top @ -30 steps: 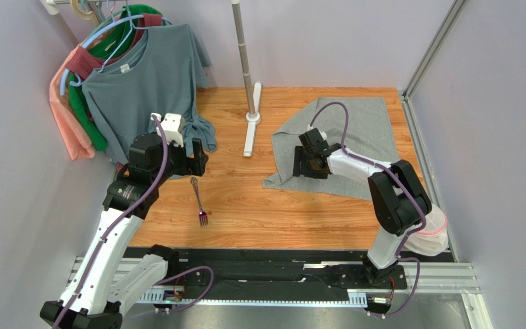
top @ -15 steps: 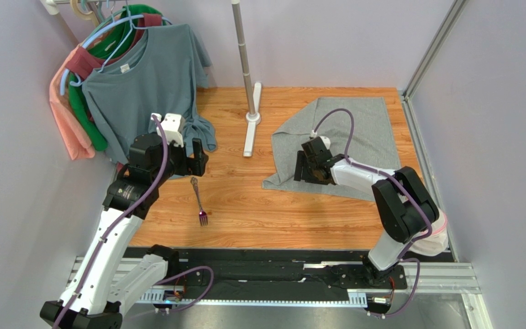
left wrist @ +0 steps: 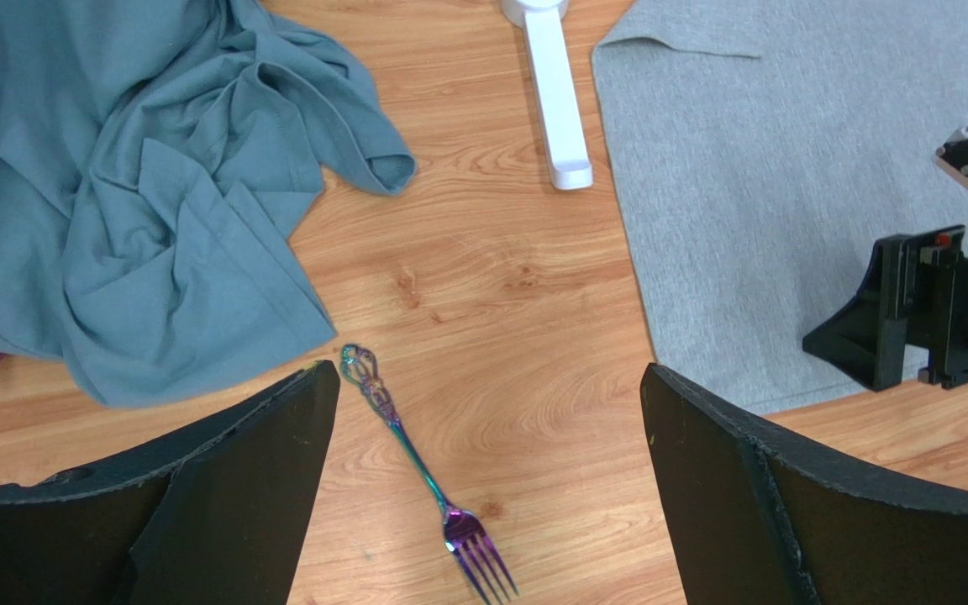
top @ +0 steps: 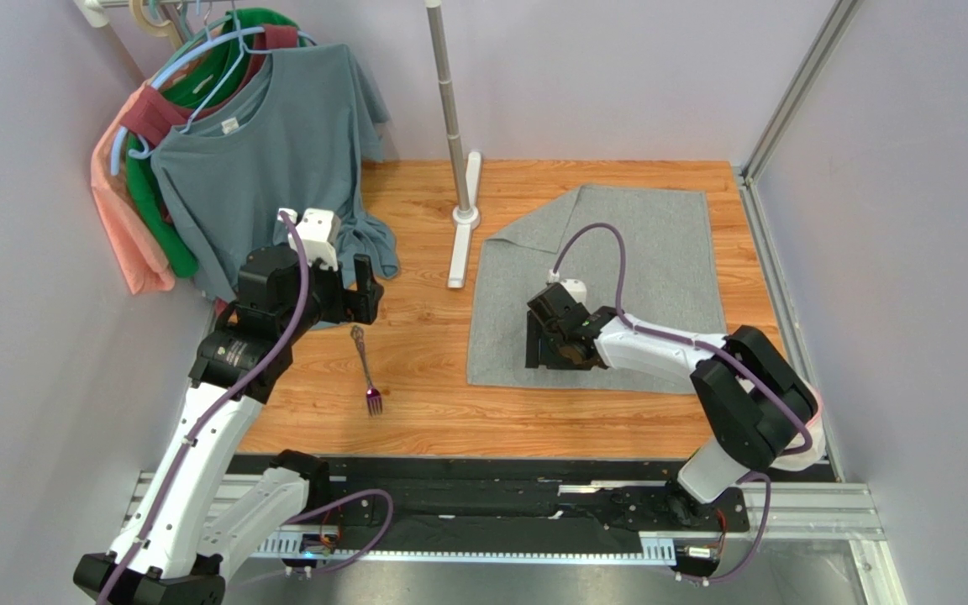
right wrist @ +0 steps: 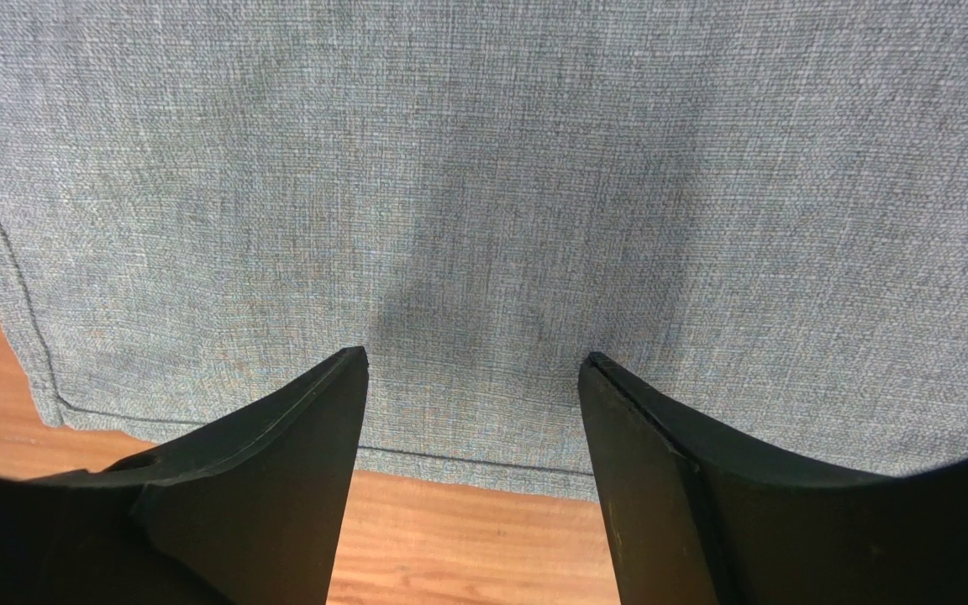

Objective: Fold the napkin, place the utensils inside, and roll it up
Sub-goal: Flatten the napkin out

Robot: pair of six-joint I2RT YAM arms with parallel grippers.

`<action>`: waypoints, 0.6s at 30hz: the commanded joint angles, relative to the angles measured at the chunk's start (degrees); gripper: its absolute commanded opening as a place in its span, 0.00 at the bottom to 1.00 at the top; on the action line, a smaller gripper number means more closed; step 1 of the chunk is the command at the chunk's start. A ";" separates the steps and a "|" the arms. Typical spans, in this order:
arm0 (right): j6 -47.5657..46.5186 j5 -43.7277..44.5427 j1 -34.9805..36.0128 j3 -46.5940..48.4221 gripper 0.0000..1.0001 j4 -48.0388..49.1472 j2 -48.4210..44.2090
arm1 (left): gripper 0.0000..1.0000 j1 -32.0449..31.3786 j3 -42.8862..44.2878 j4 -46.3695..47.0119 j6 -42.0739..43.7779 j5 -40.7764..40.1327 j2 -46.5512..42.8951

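Note:
The grey napkin (top: pixel 653 265) lies spread flat on the right half of the wooden table. My right gripper (top: pixel 547 343) stands low over its near-left part, open. In the right wrist view the napkin (right wrist: pixel 477 177) fills the frame, and the right gripper (right wrist: pixel 474 359) holds nothing, its tips just above the hemmed near edge. The fork (top: pixel 367 372), slim and iridescent, lies on bare wood left of the napkin. My left gripper (top: pixel 360 293) hovers above its handle end, open wide. In the left wrist view the fork (left wrist: pixel 420 466) lies under the left gripper (left wrist: pixel 487 378), tines pointing near.
A blue-grey T-shirt (top: pixel 268 151) hangs at the back left with other garments, its hem (left wrist: pixel 136 189) spilling onto the table beside the fork. A white pole stand (top: pixel 464 221) rises between the shirt and the napkin. A metal frame post (top: pixel 792 88) borders the right side.
The napkin's bunched left part has been drawn out flat toward the near left. My right gripper moved the same way, lower and nearer. The left arm and fork have not moved.

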 commanded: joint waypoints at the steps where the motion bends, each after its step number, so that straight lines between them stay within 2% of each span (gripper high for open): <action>1: 3.94 -2.01 2.27 -1.57 0.69 -7.45 -1.38 | 0.99 -0.43 -0.17 1.49 1.19 0.22 -0.66; 5: 1.67 -0.88 2.54 4.30 0.71 -11.65 -5.34 | 0.99 -0.43 -0.17 1.49 1.28 0.13 -0.57; 9: -2.46 3.52 0.26 16.50 0.72 -14.22 -5.70 | 0.99 -0.43 -0.17 1.41 1.37 -0.22 -0.48; 13: -5.54 3.35 -5.45 24.87 0.70 -12.47 1.30 | 0.99 -0.43 -0.08 1.32 1.45 -1.36 -0.22; 18: -7.74 0.36 -11.87 35.33 0.62 -9.57 12.65 | 0.99 -0.43 -0.17 1.23 1.37 -1.37 0.74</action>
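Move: The right fingertips are down on the napkin. Its folded-over far-left corner lies about 23 cm ahead and 4 cm to the left; the napkin's middle is some 12 cm ahead and 5 cm right, and its near-left corner about 14 cm left and 3 cm back. The white stand foot is roughly 15 cm left and 24 cm ahead. From the left hand, that folded corner lies about 22 cm ahead, 27 cm right and 25 cm below. Keep the right fingertips on the napkin and drag them about 2.5 cm farther back towards its near edge, then lift off and swing up and forward over the cloth towards the folded far-left corner, ending some 13 cm higher. Tip the fingers outward by about 15 degrees on the way and leave them parted. ##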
